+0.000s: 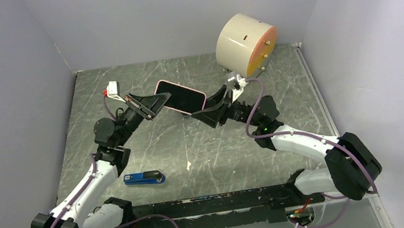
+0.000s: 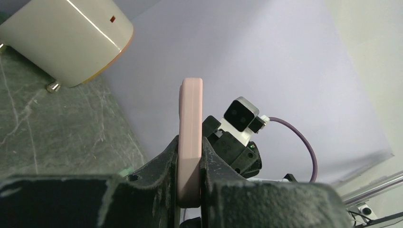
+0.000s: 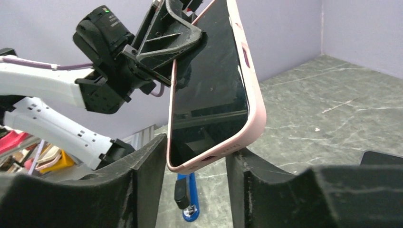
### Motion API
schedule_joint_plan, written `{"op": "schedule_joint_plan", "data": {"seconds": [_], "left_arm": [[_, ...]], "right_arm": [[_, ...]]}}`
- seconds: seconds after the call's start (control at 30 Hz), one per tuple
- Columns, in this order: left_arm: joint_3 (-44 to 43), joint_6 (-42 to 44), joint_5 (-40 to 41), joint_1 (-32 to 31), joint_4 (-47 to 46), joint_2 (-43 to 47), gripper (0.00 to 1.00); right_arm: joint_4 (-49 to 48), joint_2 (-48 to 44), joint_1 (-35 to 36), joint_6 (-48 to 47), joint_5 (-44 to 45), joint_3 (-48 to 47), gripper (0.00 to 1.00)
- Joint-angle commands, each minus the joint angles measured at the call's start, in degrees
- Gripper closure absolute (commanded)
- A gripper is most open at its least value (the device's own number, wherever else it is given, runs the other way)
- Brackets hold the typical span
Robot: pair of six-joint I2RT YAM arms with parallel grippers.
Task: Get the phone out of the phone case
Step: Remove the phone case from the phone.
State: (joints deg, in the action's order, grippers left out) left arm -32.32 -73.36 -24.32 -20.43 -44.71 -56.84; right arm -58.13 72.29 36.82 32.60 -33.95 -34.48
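A phone with a dark screen sits in a pink phone case and is held tilted above the table. My left gripper is shut on the case's left end. In the left wrist view its fingers press both flat faces of the pink case. My right gripper is at the other end of the phone. In the right wrist view that gripper is open, and the bottom end of the case lies between its fingers, close to both. I see the left gripper at the phone's far end.
A cream cylinder with an orange face stands on small feet at the back right, close behind the right gripper. A blue and black stapler-like object lies near the left arm. A small white scrap is beside it. Grey walls enclose the table.
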Motion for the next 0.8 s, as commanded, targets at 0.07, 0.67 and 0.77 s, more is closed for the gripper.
{"op": "schedule_joint_plan", "data": {"seconds": [0.07,0.67,0.77], "left_arm": [[-1.7,-0.5,-1.2,0.9,-3.0,1.9,0.97],[-9.0,2.1,-17.9,4.4,3.0,-1.3,0.97],[-9.4,1.4,-20.4,4.6,1.7,-2.1,0.97]], "right_arm": [[-7.5,-0.3,-0.8,0.2,-4.6,-0.8,0.66],[1.0,0.7,-0.8,-17.6,-12.2,-4.2,0.89],[1.8,1.4,-0.8,-21.2,-13.1,-5.3,0.95]]}}
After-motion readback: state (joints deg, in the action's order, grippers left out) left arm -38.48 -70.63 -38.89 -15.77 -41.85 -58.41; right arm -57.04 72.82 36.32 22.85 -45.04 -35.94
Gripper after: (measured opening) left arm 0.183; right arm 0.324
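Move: The phone in its pink case, already pinched by the left hand along one edge, has its middle about 5 cm to the left of the right hand, 3 cm ahead and some 4 cm above. From the left hand that middle is roughly 5 cm to the right, 1 cm back and 1 cm below. Far below on the table, around 29 cm under the right hand, the other phone lies about 24 cm ahead and 8 cm left, the blue stapler about 4 cm back and 24 cm left. The pink case's free end is pinched at its lower corner between the right fingers, which close from half open and then keep their squeeze. The right hand draws back about 2 cm, sinking slightly at the end and rolling some 10 degrees, forward side up. Meanwhile the left hand keeps its hold, rising nearly 2 cm and easing back, with a slight clockwise turn. ##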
